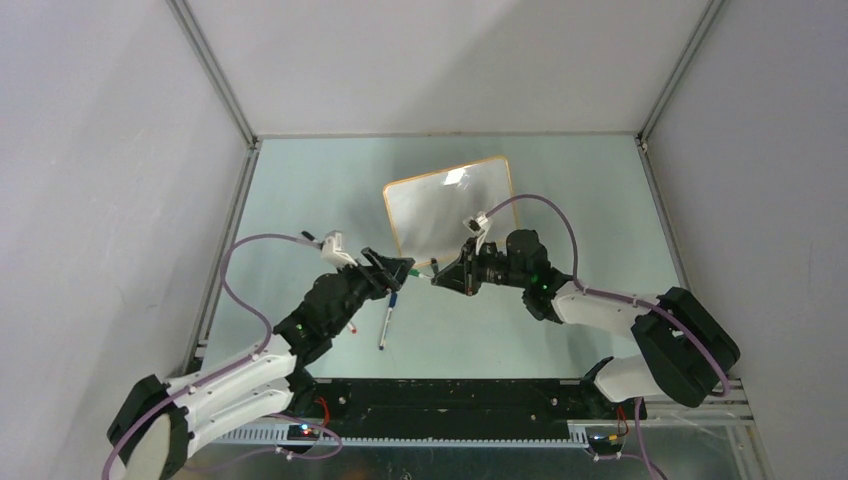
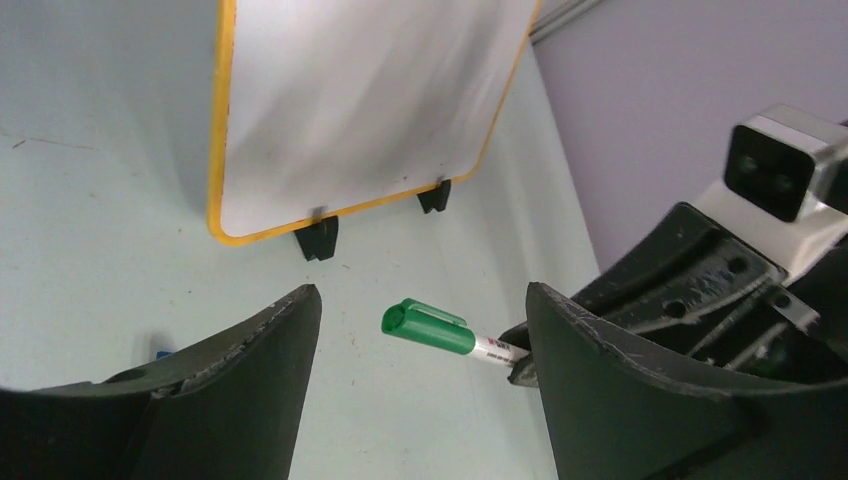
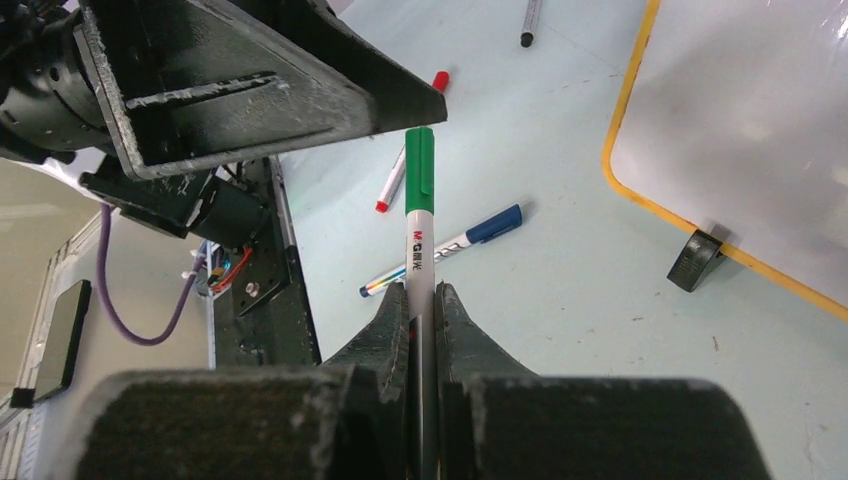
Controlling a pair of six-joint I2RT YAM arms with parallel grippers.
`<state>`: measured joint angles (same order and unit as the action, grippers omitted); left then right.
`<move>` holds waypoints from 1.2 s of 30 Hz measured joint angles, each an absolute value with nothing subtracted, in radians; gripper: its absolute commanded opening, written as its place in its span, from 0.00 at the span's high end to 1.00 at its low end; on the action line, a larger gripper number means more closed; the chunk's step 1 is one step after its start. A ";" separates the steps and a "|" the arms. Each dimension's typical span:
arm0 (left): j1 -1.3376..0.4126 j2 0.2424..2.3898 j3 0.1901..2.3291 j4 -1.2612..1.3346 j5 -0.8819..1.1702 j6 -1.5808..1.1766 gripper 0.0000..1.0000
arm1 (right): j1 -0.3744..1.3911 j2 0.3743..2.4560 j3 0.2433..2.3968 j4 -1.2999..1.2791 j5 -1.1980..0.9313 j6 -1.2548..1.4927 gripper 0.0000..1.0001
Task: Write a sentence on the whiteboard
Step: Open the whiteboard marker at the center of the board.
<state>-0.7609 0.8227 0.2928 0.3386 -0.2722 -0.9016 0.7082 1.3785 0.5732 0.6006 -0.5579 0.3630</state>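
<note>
The whiteboard stands tilted on two black clip feet, with an orange frame. Its face is blank white; the sentence is not in view. My right gripper is shut on the white barrel of a green marker, whose capped end points toward the left arm. My left gripper is open, its fingers standing either side of the green cap without touching it. Both grippers meet just in front of the board's lower left corner.
A blue-capped marker and a red-capped marker lie on the pale green table under the left arm. Another dark pen lies farther off. Grey enclosure walls ring the table.
</note>
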 measured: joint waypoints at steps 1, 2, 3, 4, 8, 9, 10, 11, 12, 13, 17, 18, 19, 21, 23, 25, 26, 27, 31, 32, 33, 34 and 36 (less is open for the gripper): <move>-0.751 0.805 0.278 0.355 -0.251 -0.896 0.19 | 0.698 1.378 0.573 0.602 -0.575 0.364 1.00; -0.738 0.791 0.265 0.371 -0.230 -0.891 0.19 | 0.687 1.378 0.573 0.603 -0.598 0.365 1.00; -0.720 0.777 0.250 0.390 -0.202 -0.888 0.20 | 0.675 1.378 0.574 0.604 -0.619 0.366 1.00; -0.699 0.767 0.237 0.411 -0.172 -0.888 0.22 | 0.664 1.378 0.575 0.604 -0.642 0.366 1.00; -0.608 0.770 0.186 0.530 -0.019 -0.892 0.26 | 0.645 1.354 0.575 0.604 -0.718 0.371 1.00; -0.590 0.785 0.177 0.570 0.025 -0.893 0.26 | 0.645 1.346 0.575 0.605 -0.737 0.374 1.00; -0.578 0.802 0.173 0.601 0.064 -0.897 0.26 | 0.644 1.335 0.575 0.611 -0.762 0.380 1.00; -0.570 0.826 0.173 0.637 0.107 -0.899 0.27 | 0.644 1.325 0.575 0.618 -0.786 0.386 1.00; -0.566 0.851 0.173 0.678 0.150 -0.900 0.27 | 0.643 1.315 0.577 0.621 -0.808 0.390 1.00; -0.564 0.876 0.173 0.715 0.191 -0.903 0.28 | 0.643 1.309 0.579 0.622 -0.823 0.392 1.00; -0.564 0.955 0.173 0.852 0.330 -0.924 0.33 | 0.631 1.287 0.586 0.622 -0.864 0.393 1.00; -0.564 0.965 0.173 0.875 0.353 -0.927 0.33 | 0.628 1.286 0.586 0.622 -0.868 0.393 1.00; -0.564 0.970 0.173 0.891 0.372 -0.928 0.33 | 0.625 1.286 0.586 0.621 -0.871 0.393 1.00; -0.562 0.975 0.173 0.924 0.400 -0.936 0.35 | 0.620 1.286 0.586 0.617 -0.873 0.394 1.00; -0.562 0.974 0.173 0.952 0.421 -0.942 0.45 | 0.614 1.286 0.586 0.617 -0.873 0.397 1.00; -0.562 0.972 0.173 0.967 0.430 -0.943 0.58 | 0.612 1.286 0.586 0.616 -0.873 0.400 1.00; -0.562 0.972 0.173 0.970 0.433 -0.948 0.68 | 0.611 1.286 0.586 0.615 -0.873 0.400 1.00; -0.562 0.971 0.173 0.972 0.436 -0.947 0.72 | 0.611 1.286 0.586 0.615 -0.874 0.401 1.00; -0.557 0.976 0.173 0.976 0.440 -0.953 0.92 | 0.606 1.281 0.589 0.617 -0.888 0.406 1.00; -0.557 0.977 0.173 0.986 0.444 -0.960 0.96 | 0.604 1.281 0.589 0.618 -0.890 0.405 1.00; -0.557 0.978 0.173 0.996 0.449 -0.967 0.98 | 0.604 1.281 0.589 0.618 -0.896 0.404 1.00; -0.557 0.980 0.173 1.003 0.451 -0.971 1.00 | 0.604 1.280 0.589 0.618 -0.899 0.403 1.00; -0.557 0.984 0.173 1.010 0.453 -0.977 1.00 | 0.604 1.279 0.589 0.619 -0.900 0.403 0.96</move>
<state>-0.5568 0.9840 0.1730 1.0103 0.4534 -0.9771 0.6037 1.2785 0.5892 0.6186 -0.9005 0.4034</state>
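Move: The green marker cap at the far end of the marker in the right fingers lies about 3 cm right of the left hand and 1 cm ahead, level in height; from the right hand it is roughly 6 cm left and 2 cm ahead. From the left hand, the nearer black clip is some 4 cm ahead and 8 cm right, the whiteboard's middle 18 ahead and 11 right, the blue marker 9 back and 3 left, all about 14 cm lower. The left fingers close on the green cap and pinch it between their tips, after that hand has risen about 5 cm while drawing back and going right towards the cap, its wrist turning some 30 degrees clockwise. The right hand keeps its grip on the marker's body, lifting it and easing back and slightly right before holding almost still as the left fingers shut. ##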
